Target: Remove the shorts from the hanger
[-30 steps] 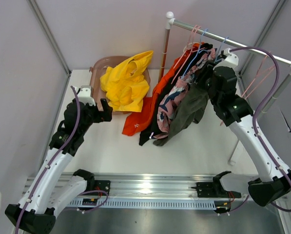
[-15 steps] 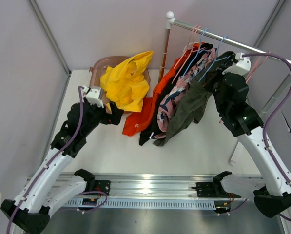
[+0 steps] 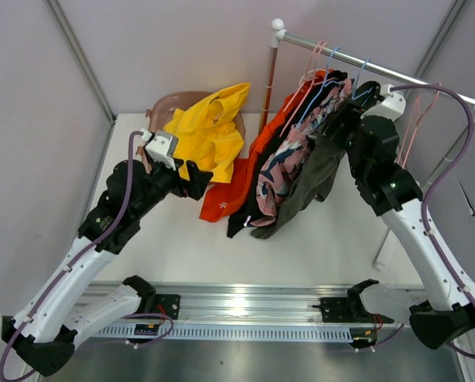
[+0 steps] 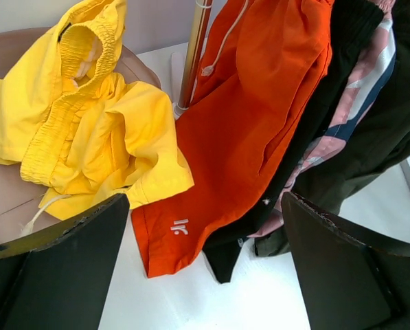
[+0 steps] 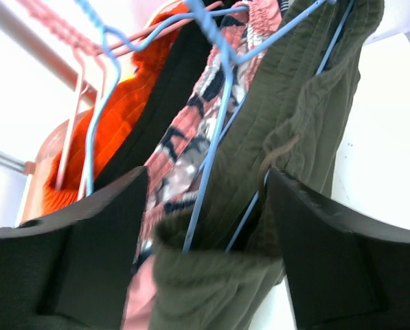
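Four shorts hang on hangers from the rail: orange, black, pink patterned and olive-green. Yellow shorts lie in the basket. My right gripper is open at the olive shorts' waistband, which sits with its blue hanger between the wide-apart jaws. My left gripper is open and empty. It hovers well above the table, facing the orange shorts' hem, with the yellow shorts to its left.
The rack's copper post stands just behind the orange shorts. Empty pink hangers hang at the rail's right end, beside the right arm. The brown translucent basket rim is close to my left finger. White table lies in front of the clothes.
My left arm has reached forward and right, from beside the basket to the orange shorts' hem. My right gripper swung right along the rail, then came back left to the olive waistband.
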Robot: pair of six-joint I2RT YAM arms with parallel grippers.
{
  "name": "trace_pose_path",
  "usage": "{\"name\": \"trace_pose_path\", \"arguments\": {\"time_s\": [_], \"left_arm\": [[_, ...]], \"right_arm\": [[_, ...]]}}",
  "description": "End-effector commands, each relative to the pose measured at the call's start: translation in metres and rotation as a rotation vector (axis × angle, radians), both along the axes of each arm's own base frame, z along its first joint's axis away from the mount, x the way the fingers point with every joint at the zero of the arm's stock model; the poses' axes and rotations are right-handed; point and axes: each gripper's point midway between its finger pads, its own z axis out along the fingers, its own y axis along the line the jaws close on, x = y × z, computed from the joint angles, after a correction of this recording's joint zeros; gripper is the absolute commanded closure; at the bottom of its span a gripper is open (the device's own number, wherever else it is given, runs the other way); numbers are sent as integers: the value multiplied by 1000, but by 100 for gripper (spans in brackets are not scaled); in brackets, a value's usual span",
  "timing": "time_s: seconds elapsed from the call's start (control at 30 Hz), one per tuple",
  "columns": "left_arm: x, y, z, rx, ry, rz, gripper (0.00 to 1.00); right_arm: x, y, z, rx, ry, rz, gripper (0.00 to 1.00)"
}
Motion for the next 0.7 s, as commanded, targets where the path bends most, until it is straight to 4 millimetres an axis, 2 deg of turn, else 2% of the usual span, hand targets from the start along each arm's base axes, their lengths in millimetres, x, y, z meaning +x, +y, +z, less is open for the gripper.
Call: {"name": "trace_pose_path", "arguments": {"time_s": [0.0,0.03,0.07,0.13,0.23,0.27,0.3,0.33,0.43,0.57,0.63,0.67], "left_arm": [[-5,2,5,22,-36,-15,1],[-5,3,4,21,-40,-13,1],[-5,3,-7,32,-24,-11,1],[-5,4,-12,33,-23,-8,1],[-4,4,-19,35,-15,-5,1],[-4,4,-21,35,-13,-5,1],[-4,3,-24,34,-9,-8,1],[-4,2,-24,26,-9,-14,1],[-5,-4,-33,12,5,-34,1],[-10,-11,-37,8,18,-84,1],[-13,-18,-27,-11,7,-128,1],[-23,-30,-24,-29,15,-215,1]], "right_arm": [[18,-5,21,18,-62,-22,30],[21,-5,22,17,-64,-25,32],[27,-4,18,16,-55,-27,36],[38,-7,13,17,-39,-33,37],[45,-9,8,34,-30,-35,47],[48,-8,4,32,-23,-35,58],[49,-10,4,32,-20,-39,63],[50,-11,2,33,-15,-45,76],[49,-18,-1,34,-5,-61,97],[37,-31,7,35,-20,-86,100],[26,-38,16,43,-40,-89,100],[23,-39,19,45,-46,-89,100]]}}
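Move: The wire of the green shorts' blue hanger stands between the right hand's open fingers' lines, about 5 cm ahead, 1 cm right and 3 cm below. The green shorts' middle hangs level with that hand, 1 cm left and some 15 cm below; the patterned shorts lie about 9 cm left, 2 cm ahead and 14 cm below. From the left hand, the hanger wire is roughly 43 cm right, 16 cm ahead and 5 cm higher. Right hand reaches about 5 cm forward and down, pinches the blue hanger, edges right; left hand sinks. ##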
